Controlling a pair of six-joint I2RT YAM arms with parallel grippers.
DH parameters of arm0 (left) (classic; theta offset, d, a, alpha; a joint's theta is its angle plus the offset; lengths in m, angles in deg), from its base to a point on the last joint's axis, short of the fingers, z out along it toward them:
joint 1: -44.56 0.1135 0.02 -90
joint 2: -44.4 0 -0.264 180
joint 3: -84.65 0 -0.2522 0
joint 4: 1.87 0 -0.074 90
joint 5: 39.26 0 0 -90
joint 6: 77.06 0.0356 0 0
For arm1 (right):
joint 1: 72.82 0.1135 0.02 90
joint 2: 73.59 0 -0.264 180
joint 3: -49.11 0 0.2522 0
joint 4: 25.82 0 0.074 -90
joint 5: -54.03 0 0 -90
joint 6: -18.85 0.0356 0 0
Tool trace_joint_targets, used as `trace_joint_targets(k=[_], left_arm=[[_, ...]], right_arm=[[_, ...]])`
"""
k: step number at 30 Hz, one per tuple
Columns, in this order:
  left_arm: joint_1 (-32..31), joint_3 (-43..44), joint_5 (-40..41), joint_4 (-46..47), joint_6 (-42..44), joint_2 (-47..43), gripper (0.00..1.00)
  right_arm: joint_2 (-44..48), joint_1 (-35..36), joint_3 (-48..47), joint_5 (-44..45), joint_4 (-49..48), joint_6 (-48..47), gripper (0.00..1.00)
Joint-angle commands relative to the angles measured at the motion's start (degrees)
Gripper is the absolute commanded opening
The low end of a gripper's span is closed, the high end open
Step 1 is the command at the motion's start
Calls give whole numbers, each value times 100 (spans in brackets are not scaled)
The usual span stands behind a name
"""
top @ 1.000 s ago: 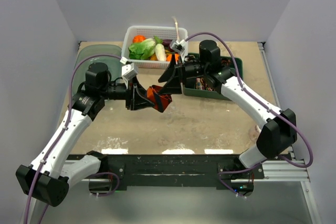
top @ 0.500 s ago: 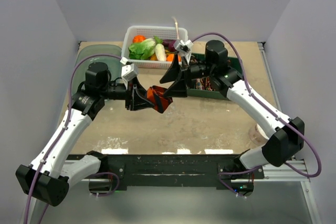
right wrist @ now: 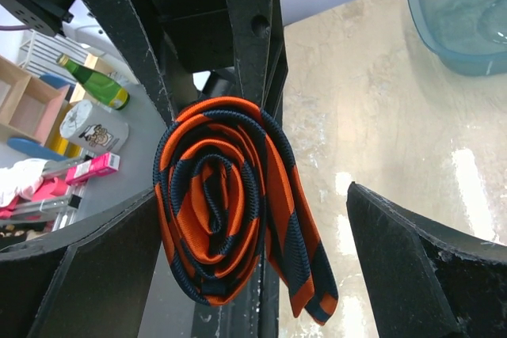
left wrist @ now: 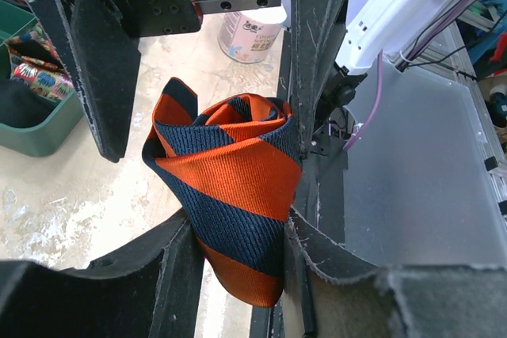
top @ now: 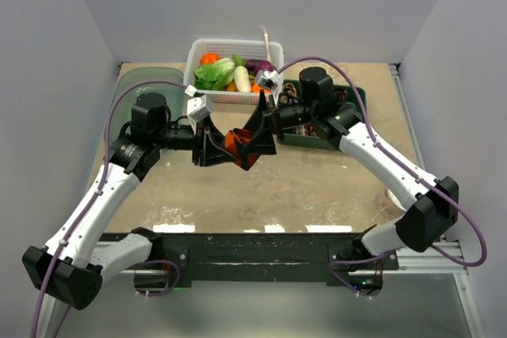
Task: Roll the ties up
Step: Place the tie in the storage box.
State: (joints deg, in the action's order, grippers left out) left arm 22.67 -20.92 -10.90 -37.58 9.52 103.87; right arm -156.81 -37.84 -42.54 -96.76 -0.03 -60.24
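An orange-and-navy striped tie (top: 238, 143) is coiled into a roll and hangs above the middle of the table. My left gripper (top: 219, 148) is shut on it. In the left wrist view its fingers (left wrist: 178, 263) pinch the lower part of the roll (left wrist: 230, 168). My right gripper (top: 262, 131) stands open, with one finger on each side of the roll. In the right wrist view the spiral end of the roll (right wrist: 218, 211) faces the camera, the tail end hangs down at the right, and the right gripper's fingers (right wrist: 396, 251) stand apart from the cloth. Patterned ties (left wrist: 36, 77) lie in the green tray (left wrist: 40, 134).
A white basket (top: 207, 94) of vegetables stands at the back centre. The green tray (top: 358, 99) sits at the back right under my right arm. A translucent bluish tub (top: 142, 81) is at the back left. A white labelled can (left wrist: 252, 33) stands near the right front edge.
My right gripper has moved only slightly, and its open fingers now straddle the rolled tie. The left gripper still holds the roll and has barely moved.
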Motion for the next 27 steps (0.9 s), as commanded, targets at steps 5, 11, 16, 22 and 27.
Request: trace_joint_targets(k=[5, 11, 16, 22, 27], left_arm=[[-52, 297, 223, 201, -97, -5, 42], [-43, 297, 267, 280, -176, 22, 42], [-43, 314, 320, 411, -264, 22, 42], [-43, 209, 259, 718, -492, 30, 42], [-87, 191, 285, 780, -528, 74, 42]], right_arm=[[218, 35, -130, 121, 414, -406, 91], [263, 44, 1, -20, 432, -459, 89], [315, 44, 203, -231, 125, -249, 77], [289, 61, 318, -275, -140, -37, 70], [227, 97, 336, -319, -464, 209, 58]])
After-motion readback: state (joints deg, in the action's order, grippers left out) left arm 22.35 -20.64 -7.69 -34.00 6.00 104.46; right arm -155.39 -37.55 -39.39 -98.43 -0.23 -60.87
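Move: The rolled tie, still held by the left hand, sticks out about 2 cm to the right of that hand's point and level with it. From the right hand it lies some 2 cm to the left, 2 cm back and 1 cm lower, between wide-open fingers. The storage box stands about 20 cm to the right of the right hand, 14 cm ahead and 28 cm below; the vegetable basket is roughly 28 cm ahead, 4 cm left and 27 cm below. High above the table, the right hand narrows its wide-open fingers by about a third of their range around the free end of the rolled tie, while it sinks and draws back by a little over 1 cm each to bring the roll between its pads. The left hand keeps its unchanged pinch and carries the tie forward about 1.5 cm into that gap, rising about half a centimetre at the end, with both wrists almost unturned and the right fingers not yet shut firmly on the roll. ##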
